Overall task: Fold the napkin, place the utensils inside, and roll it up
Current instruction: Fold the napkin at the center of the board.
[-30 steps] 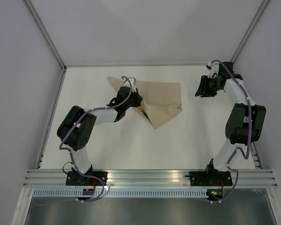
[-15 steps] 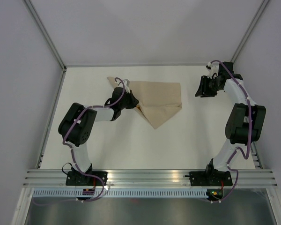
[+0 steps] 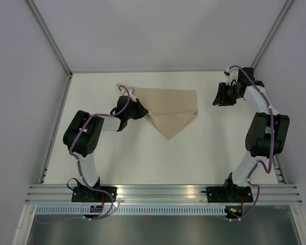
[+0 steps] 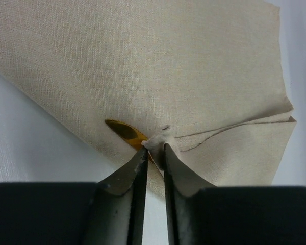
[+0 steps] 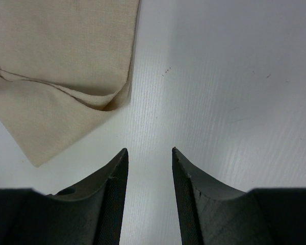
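Observation:
The beige napkin [image 3: 173, 108] lies folded at the back middle of the table, a lower flap pointing toward me. In the left wrist view the napkin [image 4: 143, 61] fills much of the frame, and the yellow-orange blade of the utensils' knife [image 4: 123, 131] pokes out from under a fold; its handle is hidden. My left gripper [image 4: 154, 147] sits at the napkin's left edge [image 3: 141, 109], its jaws nearly together with a small pinch of cloth between the tips. My right gripper [image 3: 219, 97] hovers open to the right of the napkin, over bare table [image 5: 149, 150], with the napkin's corner [image 5: 56, 51] at upper left.
The white table [image 3: 204, 153] is bounded by grey walls left, back and right, with metal posts in the corners. The aluminium rail [image 3: 163, 194] carrying both arm bases runs along the near edge.
My left gripper has drawn back to the left along the napkin's edge, and the raised flap now lies flatter over the knife. Its jaws have parted slightly. The right arm has not moved.

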Tool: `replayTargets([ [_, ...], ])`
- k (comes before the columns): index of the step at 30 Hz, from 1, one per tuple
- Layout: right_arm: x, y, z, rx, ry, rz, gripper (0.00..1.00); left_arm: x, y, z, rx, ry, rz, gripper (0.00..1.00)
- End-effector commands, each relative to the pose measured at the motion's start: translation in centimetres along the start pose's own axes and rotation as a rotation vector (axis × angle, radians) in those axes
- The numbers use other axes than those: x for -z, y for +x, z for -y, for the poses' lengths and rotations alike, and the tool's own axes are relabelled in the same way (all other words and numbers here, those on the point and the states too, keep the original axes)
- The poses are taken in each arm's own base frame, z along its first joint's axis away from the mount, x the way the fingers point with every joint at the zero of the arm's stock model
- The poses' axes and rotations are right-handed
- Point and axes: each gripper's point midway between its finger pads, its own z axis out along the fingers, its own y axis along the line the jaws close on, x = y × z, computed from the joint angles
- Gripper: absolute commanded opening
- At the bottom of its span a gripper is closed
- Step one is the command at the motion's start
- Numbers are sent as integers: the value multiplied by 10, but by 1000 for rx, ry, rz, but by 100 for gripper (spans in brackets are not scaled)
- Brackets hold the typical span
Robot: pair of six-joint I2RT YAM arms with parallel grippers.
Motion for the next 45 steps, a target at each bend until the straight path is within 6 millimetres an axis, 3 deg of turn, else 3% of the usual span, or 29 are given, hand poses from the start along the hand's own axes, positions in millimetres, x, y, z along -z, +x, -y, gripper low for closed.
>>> replayTargets([
  [1,0,-1,2,7,9,-4,46,1,-18,7,38,41,47,26],
  [4,0,0,3,12,13,-7,46,2,-28,3,53,38,64,33],
  [7,1,1,2,17,10,-9,46,7,-42,-3,57,12,96,47],
  [15,3,3,-10,21,-53,-12,46,24,-80,-12,40,-17,182,53],
  [19,7,1,-24,72,-89,-8,46,25,-93,-31,85,-82,217,55],
  [23,3,5,-33,95,-117,-35,46,26,-124,-73,173,-153,274,59],
  [24,2,6,-34,97,-121,-39,46,26,-142,-72,171,-151,305,62],
  [25,1,6,-36,104,-128,-42,46,20,-142,-80,172,-159,298,63],
  [27,0,7,-37,109,-138,-46,46,15,-163,-89,172,-179,316,63],
  [29,-3,7,-38,114,-146,-52,46,5,-165,-106,186,-206,304,64],
  [30,-5,8,-38,113,-151,-57,46,3,-175,-108,190,-221,309,71],
  [33,-10,7,-40,111,-169,-68,46,-5,-184,-123,202,-246,319,72],
  [36,-15,7,-42,114,-183,-75,45,-14,-188,-139,219,-278,311,71],
  [41,-20,5,-44,111,-196,-78,45,-30,-197,-146,242,-269,308,70],
  [45,-26,6,-44,108,-204,-87,45,-41,-190,-159,265,-295,297,69],
])
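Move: Off ahead and to the left of the left hand, roughly 19 cm out and 17 cm left, lies the napkin's far-left corner, a couple of centimetres lower. Right at its fingertips is the tip of the folded flap. The knife lies under that flap, its middle about 5 cm back and 5 cm right of this hand. From the right hand the same corner is some 58 cm left, 19 cm ahead and 9 cm down. Letting go of the flap's tip, the left fingers open wide as the hand slips off leftward, then arcs forward and left, about 17 cm each way, rising some 6 cm and sinking again towards the napkin's far-left corner while turning about 25 degrees counter-clockwise. The right hand, fingers half open, drifts some 4 cm left towards the napkin and sinks slightly. ##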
